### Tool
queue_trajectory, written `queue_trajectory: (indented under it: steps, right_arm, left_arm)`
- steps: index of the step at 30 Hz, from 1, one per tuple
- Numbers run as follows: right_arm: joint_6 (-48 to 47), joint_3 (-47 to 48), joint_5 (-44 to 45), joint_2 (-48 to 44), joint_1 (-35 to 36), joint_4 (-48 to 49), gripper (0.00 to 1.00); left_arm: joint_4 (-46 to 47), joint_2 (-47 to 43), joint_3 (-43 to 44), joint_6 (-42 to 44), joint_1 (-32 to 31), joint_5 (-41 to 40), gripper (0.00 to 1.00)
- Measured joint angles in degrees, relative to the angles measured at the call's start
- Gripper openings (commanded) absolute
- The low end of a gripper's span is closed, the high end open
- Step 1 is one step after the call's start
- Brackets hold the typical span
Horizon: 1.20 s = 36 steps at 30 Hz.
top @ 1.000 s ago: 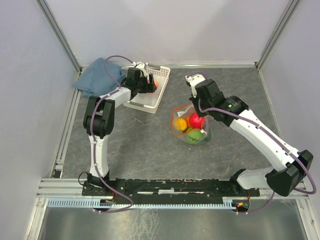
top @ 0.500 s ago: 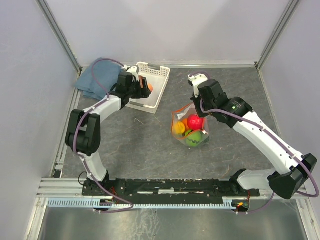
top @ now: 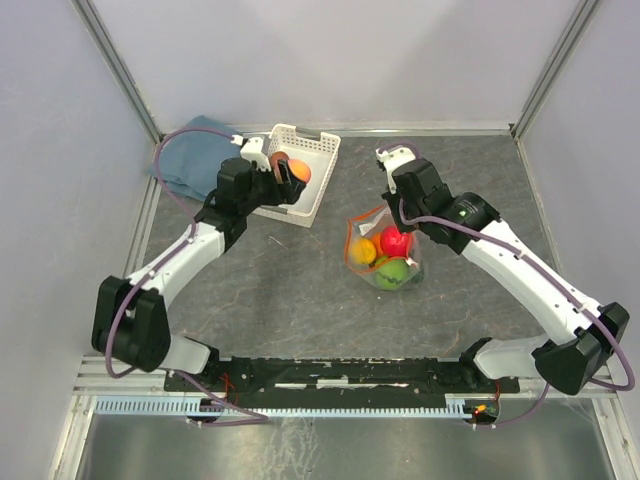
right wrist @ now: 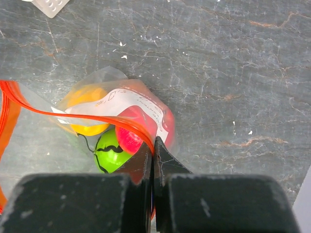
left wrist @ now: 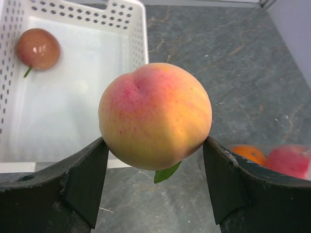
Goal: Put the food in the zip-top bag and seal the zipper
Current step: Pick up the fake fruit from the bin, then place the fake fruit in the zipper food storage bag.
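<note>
My left gripper is shut on a peach-coloured toy fruit with a green leaf, held above the table beside the white basket. From the top view this peach hangs over the basket's near side. A brown fruit lies in the basket. The zip-top bag sits mid-table with a yellow, a red and a green fruit inside. My right gripper is shut on the orange-red zipper, holding the bag's mouth up and open.
A blue folded cloth lies at the back left, to the left of the basket. Metal frame posts and grey walls enclose the table on three sides.
My left arm has swung its elbow out to the near left and drawn the peach up from inside the basket. My right gripper has kept its hold; the bag shifted slightly.
</note>
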Motion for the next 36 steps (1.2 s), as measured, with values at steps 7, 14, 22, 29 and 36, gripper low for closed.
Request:
queue_trajectory:
  steps: [7,14,22,29,36]
  right_arm:
    - [-0.1,0.0,2.4,1.3,0.0,0.4,0.02]
    - [-0.1,0.0,4.2,3.2,0.0,1.2,0.02]
    - [0.1,0.0,4.5,3.5,0.0,1.7,0.02]
    - [0.2,0.0,4.2,3.2,0.0,1.8,0.02]
    - [0.9,0.0,2.9,1.9,0.0,1.9,0.02]
  left_arm:
    - [2.4,-7.7,-4.4,-0.6,-5.0,0.0,0.52]
    - [4.2,-14.7,-7.9,-0.6,-13.9,-0.9,0.52]
    - [7.7,-20.5,-12.2,-0.4,-23.8,-3.1,0.52]
    - [9.1,-20.9,-12.5,2.7,-30.4,-3.6,0.52]
    - [10.0,-17.8,-12.5,4.1,-32.5,-3.6,0.54]
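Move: From the left hand, which already holds the peach just above the bin's near side, the open bag mouth lies about 15 cm back, 18 cm to the right and some 4 cm lower. The yellow fruit in the bag is roughly 9 cm back, 16 cm right and 14 cm below; the brown fruit left in the bin is 14 cm ahead, 6 cm left and 14 cm down. From the right hand, the mouth's middle is about 5 cm left, level fore and aft, and 7 cm lower. Back and to the right in one sweep of over 20 cm, the left hand carries the peach from the bin to the bag mouth, rising some 8 cm on the way and sinking slightly at the end. The wrist swings about 30 degrees clockwise, the fingers tipping up towards level and keeping their hold. The right hand keeps pinching the zipper edge, shifting barely a centimetre. ##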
